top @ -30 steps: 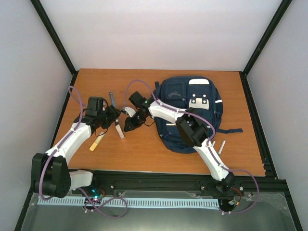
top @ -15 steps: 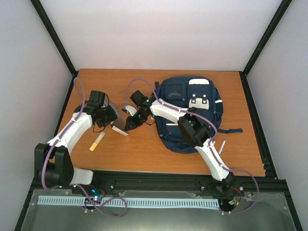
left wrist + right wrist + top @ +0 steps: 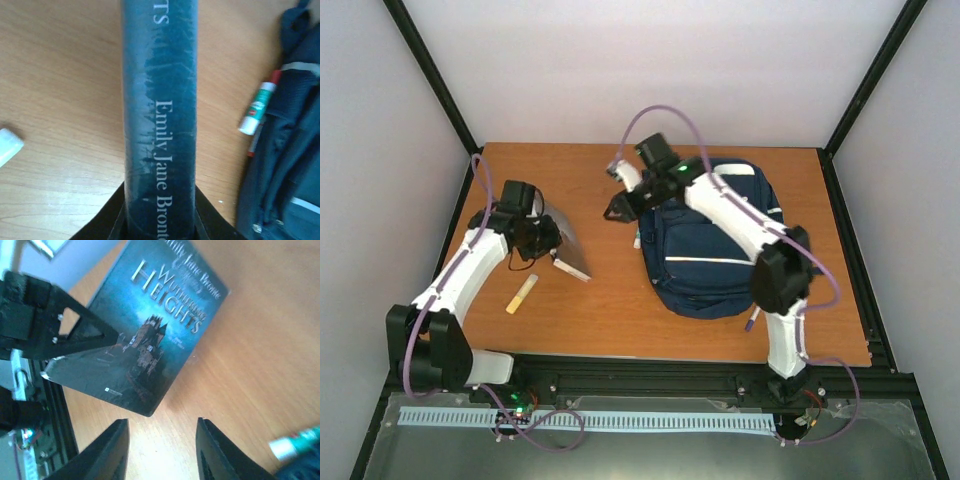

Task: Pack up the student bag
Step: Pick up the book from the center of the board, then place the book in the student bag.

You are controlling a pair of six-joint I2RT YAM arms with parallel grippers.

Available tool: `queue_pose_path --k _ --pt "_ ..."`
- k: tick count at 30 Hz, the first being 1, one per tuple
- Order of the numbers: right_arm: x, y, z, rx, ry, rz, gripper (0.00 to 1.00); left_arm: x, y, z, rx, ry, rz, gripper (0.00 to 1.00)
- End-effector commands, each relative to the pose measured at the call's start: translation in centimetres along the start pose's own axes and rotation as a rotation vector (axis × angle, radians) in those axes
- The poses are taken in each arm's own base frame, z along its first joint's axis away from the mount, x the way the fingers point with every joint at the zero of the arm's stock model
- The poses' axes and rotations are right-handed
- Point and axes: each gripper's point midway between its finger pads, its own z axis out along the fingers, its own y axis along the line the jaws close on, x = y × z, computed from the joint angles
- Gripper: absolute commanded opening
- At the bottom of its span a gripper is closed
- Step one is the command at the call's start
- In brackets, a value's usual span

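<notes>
The student bag (image 3: 705, 255), navy with thin white stripes, lies right of the table's centre, and its edge shows in the left wrist view (image 3: 287, 165). My left gripper (image 3: 540, 238) is shut on a dark teal book (image 3: 567, 248), tilted up off the table. Its spine (image 3: 160, 100) runs out from between the jaws of the left gripper (image 3: 159, 202). My right gripper (image 3: 618, 205) hovers open and empty by the bag's upper left corner. In its own view the right gripper (image 3: 162, 450) has the book's cover (image 3: 150, 335) and the left gripper before it, with a glue stick and the bag's edge at the lower right.
A yellow stick (image 3: 521, 294) lies on the table near the left arm. A white glue stick (image 3: 257, 107) with a red cap and a red pen (image 3: 254, 142) lie against the bag's left side. Another pen (image 3: 752, 318) rests at the bag's lower right.
The left gripper has closed on the book and holds it tilted up. The right gripper has opened wider and swung away, back and right toward the bag's top.
</notes>
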Motion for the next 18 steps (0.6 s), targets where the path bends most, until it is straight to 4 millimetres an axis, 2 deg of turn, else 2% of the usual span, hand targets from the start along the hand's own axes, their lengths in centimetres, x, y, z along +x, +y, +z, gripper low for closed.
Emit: queue_pose_path --k 1,5,6,8,9,10,13,18 --pt "-1.7 -0.1 -9.6 0.097 -0.138 -0.052 0.41 -3.7 -7.4 -7.7 0.284 -0.192 0.137 0.13" --pt "-1.5 -2.3 -17.0 0.189 -0.257 -0.032 0.66 -4.4 -11.9 -11.3 0.493 -0.238 0.229 0.11" --pt "-1.2 -3.5 -18.8 0.238 -0.295 -0.013 0.72 -4.5 -12.9 -12.1 0.543 -0.252 0.239 0.09" --pt "0.0 -5.0 -22.1 0.277 -0.390 0.023 0.84 -4.8 -14.9 -13.5 0.637 -0.305 0.248 0.04" --pt "0.7 -5.7 -23.4 0.294 -0.433 0.047 0.96 -4.6 -16.0 -14.1 0.685 -0.331 0.264 0.02" --pt "1.8 -7.0 -25.3 0.327 -0.475 0.084 1.00 -4.2 -17.2 -14.3 0.719 -0.344 0.279 0.01" --pt "4.7 -7.5 -27.5 0.343 -0.500 0.099 1.00 -1.4 -21.0 -14.2 0.819 -0.319 0.365 0.01" --pt "10.7 -8.1 -28.3 0.335 -0.513 0.178 1.00 2.8 -26.1 -14.8 1.004 -0.282 0.499 0.01"
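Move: My left hand already grips the book near its spine. The backpack's middle is about 43 cm to its right, 9 cm ahead and 9 cm below; the glue stick is some 21 cm right and 10 cm ahead, and the yellow highlighter 11 cm left and 7 cm back, both about 13 cm below. From my empty right hand the backpack is 26 cm right, 5 cm ahead and 15 cm below, the book's middle 14 cm left, 3 cm back and 8 cm below. Keeping its grip on the book, my left hand lifts about 15 cm, then also swings as far right, towards the backpack, its down-pointing fingers tipping up and turning clockwise. My right hand clears out of the way, rising and sweeping nearly 30 cm right to hang high over the backpack, opening fully as it turns some 30 degrees clockwise. ##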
